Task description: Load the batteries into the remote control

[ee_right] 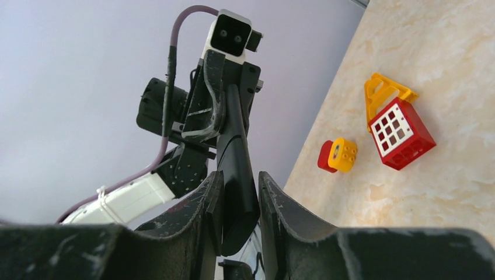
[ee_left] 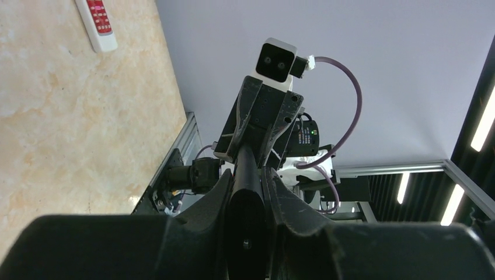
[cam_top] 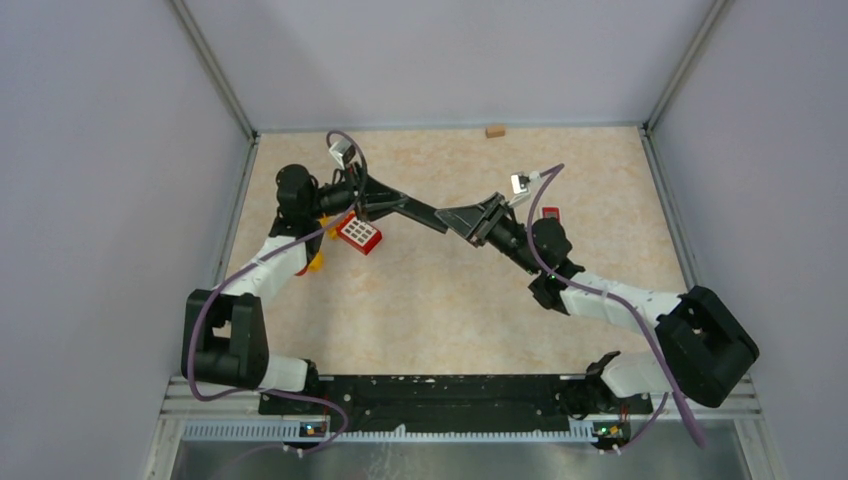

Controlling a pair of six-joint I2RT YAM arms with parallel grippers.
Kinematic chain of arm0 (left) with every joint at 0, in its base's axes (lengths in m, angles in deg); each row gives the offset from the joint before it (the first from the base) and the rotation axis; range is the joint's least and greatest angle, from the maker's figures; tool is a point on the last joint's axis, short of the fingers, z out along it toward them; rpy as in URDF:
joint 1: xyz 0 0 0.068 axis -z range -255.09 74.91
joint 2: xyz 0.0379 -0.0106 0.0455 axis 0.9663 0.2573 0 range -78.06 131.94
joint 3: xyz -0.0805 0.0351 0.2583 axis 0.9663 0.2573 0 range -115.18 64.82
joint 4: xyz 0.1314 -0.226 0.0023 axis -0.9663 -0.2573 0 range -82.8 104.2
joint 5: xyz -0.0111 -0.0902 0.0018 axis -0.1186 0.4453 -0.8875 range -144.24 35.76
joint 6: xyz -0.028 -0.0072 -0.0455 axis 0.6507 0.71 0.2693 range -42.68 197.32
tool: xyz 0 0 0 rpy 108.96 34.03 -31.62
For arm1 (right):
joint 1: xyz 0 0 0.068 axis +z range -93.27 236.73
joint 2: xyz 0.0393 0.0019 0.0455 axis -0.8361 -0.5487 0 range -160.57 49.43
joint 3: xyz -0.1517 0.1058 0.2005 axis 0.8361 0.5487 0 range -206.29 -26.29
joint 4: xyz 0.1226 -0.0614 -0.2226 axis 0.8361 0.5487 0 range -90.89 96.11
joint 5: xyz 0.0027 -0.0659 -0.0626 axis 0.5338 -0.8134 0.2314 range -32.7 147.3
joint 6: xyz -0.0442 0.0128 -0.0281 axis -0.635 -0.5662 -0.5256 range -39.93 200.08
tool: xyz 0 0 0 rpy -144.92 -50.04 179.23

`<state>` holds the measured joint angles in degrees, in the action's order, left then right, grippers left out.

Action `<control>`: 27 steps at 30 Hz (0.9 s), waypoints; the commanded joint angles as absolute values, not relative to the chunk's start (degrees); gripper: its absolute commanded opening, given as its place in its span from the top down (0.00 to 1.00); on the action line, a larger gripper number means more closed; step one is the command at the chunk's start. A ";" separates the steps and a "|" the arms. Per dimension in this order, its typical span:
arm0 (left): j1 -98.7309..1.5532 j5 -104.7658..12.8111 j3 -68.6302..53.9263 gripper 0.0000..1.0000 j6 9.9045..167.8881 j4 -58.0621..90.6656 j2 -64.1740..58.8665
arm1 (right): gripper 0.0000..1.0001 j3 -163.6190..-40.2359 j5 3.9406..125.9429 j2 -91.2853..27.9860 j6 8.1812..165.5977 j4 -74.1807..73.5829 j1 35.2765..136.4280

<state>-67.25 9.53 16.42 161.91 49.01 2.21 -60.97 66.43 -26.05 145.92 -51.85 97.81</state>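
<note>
A black remote control [cam_top: 432, 215] hangs in mid-air between the two arms. My left gripper [cam_top: 400, 205] is shut on one end of it; in the left wrist view the remote [ee_left: 245, 221] sits tight between both fingers of that gripper [ee_left: 248, 175]. My right gripper [cam_top: 462, 218] faces it from the other side. In the right wrist view the remote's rounded end [ee_right: 233, 134] lies inside my right gripper [ee_right: 239, 175], against one finger, with a thin gap at the other. The batteries are out of view.
A white remote with red keys [ee_left: 96, 23] lies on the table behind the right arm [cam_top: 550, 213]. Toys lie under the left arm: a red windowed block [ee_right: 403, 134] [cam_top: 360, 233], a yellow piece [ee_right: 382, 90], and a small red-and-yellow brick [ee_right: 338, 154]. A small wooden block [cam_top: 494, 131] sits by the back wall.
</note>
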 commanded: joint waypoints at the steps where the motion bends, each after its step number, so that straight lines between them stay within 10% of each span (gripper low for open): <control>1: -67.22 9.16 16.24 1.00 165.96 58.50 -0.34 | 0.73 -63.88 68.85 -27.39 142.66 -46.96 97.51; 18: -61.75 10.01 15.97 1.00 155.36 47.79 -2.96 | 0.79 -76.43 68.76 -38.69 137.51 -43.35 98.67; 27: -68.41 9.08 9.12 1.00 132.79 22.49 -2.52 | 0.27 -66.87 83.60 -31.40 133.72 -60.58 89.67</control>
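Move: The black remote is already in the left fingers, its middle about 3 cm right of that hand and 1 cm back; the right fingers are already closed on its free end, with its middle roughly 4 cm to their left and 2 cm ahead, level with them. On the table some 27 cm lower, the red block lies about 16 cm left of the right hand and 6 cm ahead, and the white remote some 23 cm to its right and 8 cm ahead. With its fingers still closed about the free end of the black remote, the right hand pushes firmly forward and left along the remote towards the left grip, about 5 cm in all, so that the left hand, keeping its hold, is carried some 2 cm forward and turned about 10 degrees counter-clockwise. The right fingers then open wide and let go, that hand sinking about 2 cm and backing off a little to the right, while the left swings back and ends with its fingers tipped slightly down. ##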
